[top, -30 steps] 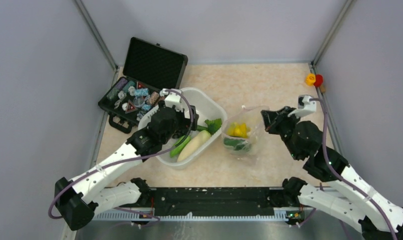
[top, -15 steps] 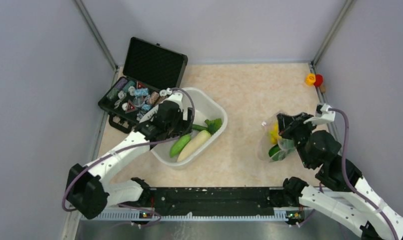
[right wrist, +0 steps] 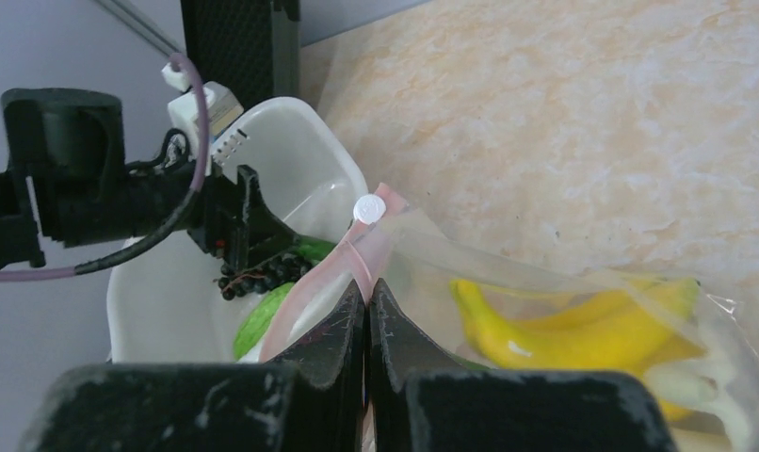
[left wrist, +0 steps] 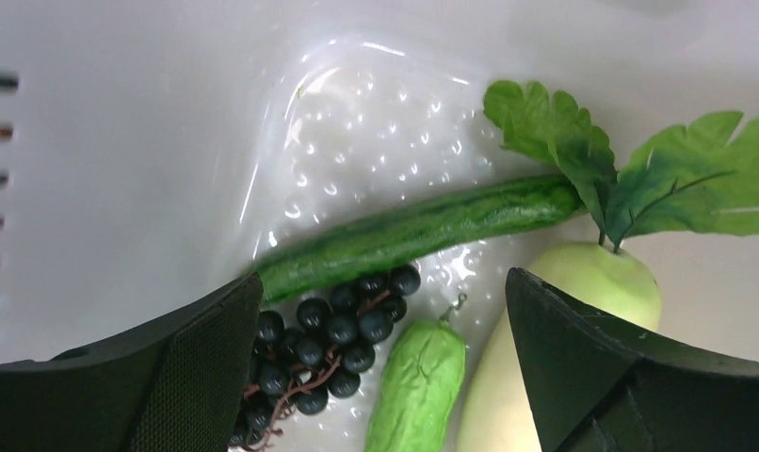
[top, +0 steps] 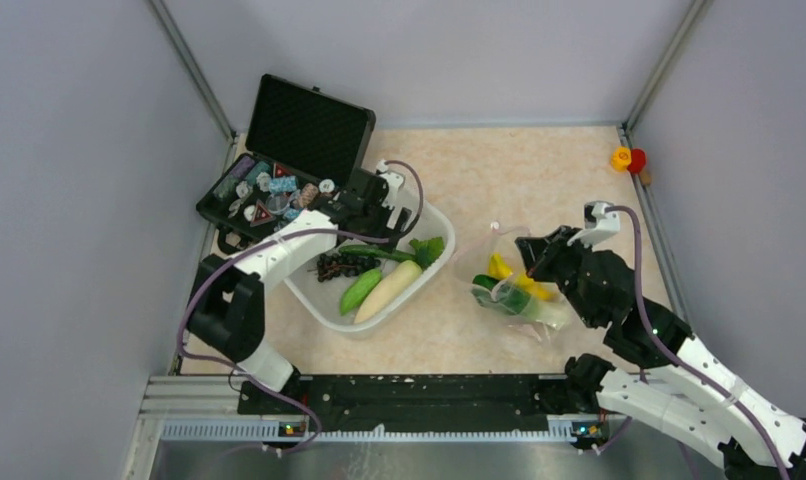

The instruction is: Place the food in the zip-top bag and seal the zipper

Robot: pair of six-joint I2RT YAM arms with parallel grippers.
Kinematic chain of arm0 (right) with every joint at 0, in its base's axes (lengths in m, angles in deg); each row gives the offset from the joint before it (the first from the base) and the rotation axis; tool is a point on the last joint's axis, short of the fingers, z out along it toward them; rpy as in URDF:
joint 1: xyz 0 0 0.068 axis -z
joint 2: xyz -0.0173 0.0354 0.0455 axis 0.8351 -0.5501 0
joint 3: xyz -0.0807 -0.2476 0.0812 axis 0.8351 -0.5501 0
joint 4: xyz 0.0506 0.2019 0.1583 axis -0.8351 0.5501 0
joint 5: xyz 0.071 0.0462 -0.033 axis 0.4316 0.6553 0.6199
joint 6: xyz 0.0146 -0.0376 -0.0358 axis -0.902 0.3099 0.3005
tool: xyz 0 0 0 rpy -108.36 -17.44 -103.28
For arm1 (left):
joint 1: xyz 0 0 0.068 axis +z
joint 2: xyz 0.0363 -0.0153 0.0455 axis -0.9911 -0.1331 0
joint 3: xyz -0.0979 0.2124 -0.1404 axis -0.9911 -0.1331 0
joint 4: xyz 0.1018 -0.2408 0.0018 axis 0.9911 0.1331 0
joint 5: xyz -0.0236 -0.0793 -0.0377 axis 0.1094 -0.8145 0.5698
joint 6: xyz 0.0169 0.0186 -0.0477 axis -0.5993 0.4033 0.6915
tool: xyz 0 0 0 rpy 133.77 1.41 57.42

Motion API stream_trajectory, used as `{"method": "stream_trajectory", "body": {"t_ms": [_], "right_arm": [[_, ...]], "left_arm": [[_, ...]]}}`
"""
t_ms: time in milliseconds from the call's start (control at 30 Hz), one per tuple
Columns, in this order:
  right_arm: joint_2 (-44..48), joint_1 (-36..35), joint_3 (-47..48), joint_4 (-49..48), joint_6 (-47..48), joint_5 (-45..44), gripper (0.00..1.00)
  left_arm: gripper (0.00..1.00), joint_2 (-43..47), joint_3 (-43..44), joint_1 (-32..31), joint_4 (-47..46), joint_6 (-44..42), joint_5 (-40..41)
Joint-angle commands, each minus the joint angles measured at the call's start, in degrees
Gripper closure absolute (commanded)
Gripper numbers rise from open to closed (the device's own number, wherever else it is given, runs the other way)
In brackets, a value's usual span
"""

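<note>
The white tub (top: 431, 222) holds dark grapes (left wrist: 329, 348), a long cucumber (left wrist: 423, 235), a short light-green vegetable (left wrist: 418, 386) and a white radish (left wrist: 564, 311) with green leaves (left wrist: 639, 179). My left gripper (left wrist: 385, 367) hangs open above the grapes, touching nothing; seen from above, it (top: 364, 212) is over the tub's far side. The clear zip-top bag (top: 519, 300) lies right of the tub with yellow bananas (right wrist: 583, 330) and green food inside. My right gripper (right wrist: 366, 292) is shut on its pink zipper (right wrist: 310, 292), just below the white slider tab (right wrist: 368, 209).
An open black case (top: 269, 195) of small trinkets stands against the tub's far left. A yellow and red object (top: 627, 158) sits in the back right corner. Grey walls close in the table on three sides.
My left arm has reached toward the tub's far side, uncovering the grapes. The right gripper, still shut on the bag, swung it right and then partway back toward the tub.
</note>
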Motion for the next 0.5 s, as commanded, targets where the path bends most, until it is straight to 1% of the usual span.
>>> {"method": "stream_trajectory", "body": {"t_ms": [0, 67, 167, 300, 400, 467], "right_arm": [[0.5, -0.4, 1.4, -3.7, -0.6, 1.8, 1.0], [0.8, -0.4, 1.6, -3.2, -0.6, 1.7, 1.0], [1.6, -0.4, 1.3, -3.0, -0.6, 0.9, 1.0], [2.3, -0.4, 1.8, -2.4, 0.0, 1.0, 1.0], [2.8, -0.4, 2.2, -1.6, 0.2, 0.3, 1.0], [3.3, -0.4, 2.0, -1.7, 0.4, 0.2, 1.0]], "left_arm": [[0.03, -5.6, 6.4, 0.2, 5.9, -7.7, -1.7], [0.03, -6.8, 6.2, 0.2, 6.3, -9.2, -2.0], [0.02, -6.6, 3.5, 0.2, 4.3, -12.8, -7.0], [0.02, -6.7, 1.3, 0.2, 3.9, -14.9, -9.1], [0.02, -9.4, 2.4, 0.3, 3.0, -16.2, -8.8], [0.03, -12.1, 4.8, 0.5, 4.2, -16.2, -8.0]]}}
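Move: The dark green cucumber lies roughly 3 cm ahead of the left hand and about 7 cm below it, on the basket floor. The black grapes are some 6 cm to the hand's left, level with it; the pale green gourd about 5 cm back and 4 cm left, the white radish 5 cm back and 2 cm right. From the right hand the cucumber is about 25 cm left, 13 cm ahead and 25 cm down. Nothing is touched yet by the left fingers, which stay wide open as the hand sinks about 5 cm into the basket towards the cucumber, first easing forward 1 cm, then drawing back some 2.5 cm. The wrist turns clockwise about 15 degrees, squaring the fingers to the cucumber, and tips them steeper. The right fingers keep pinching the bag's rim, almost still. ##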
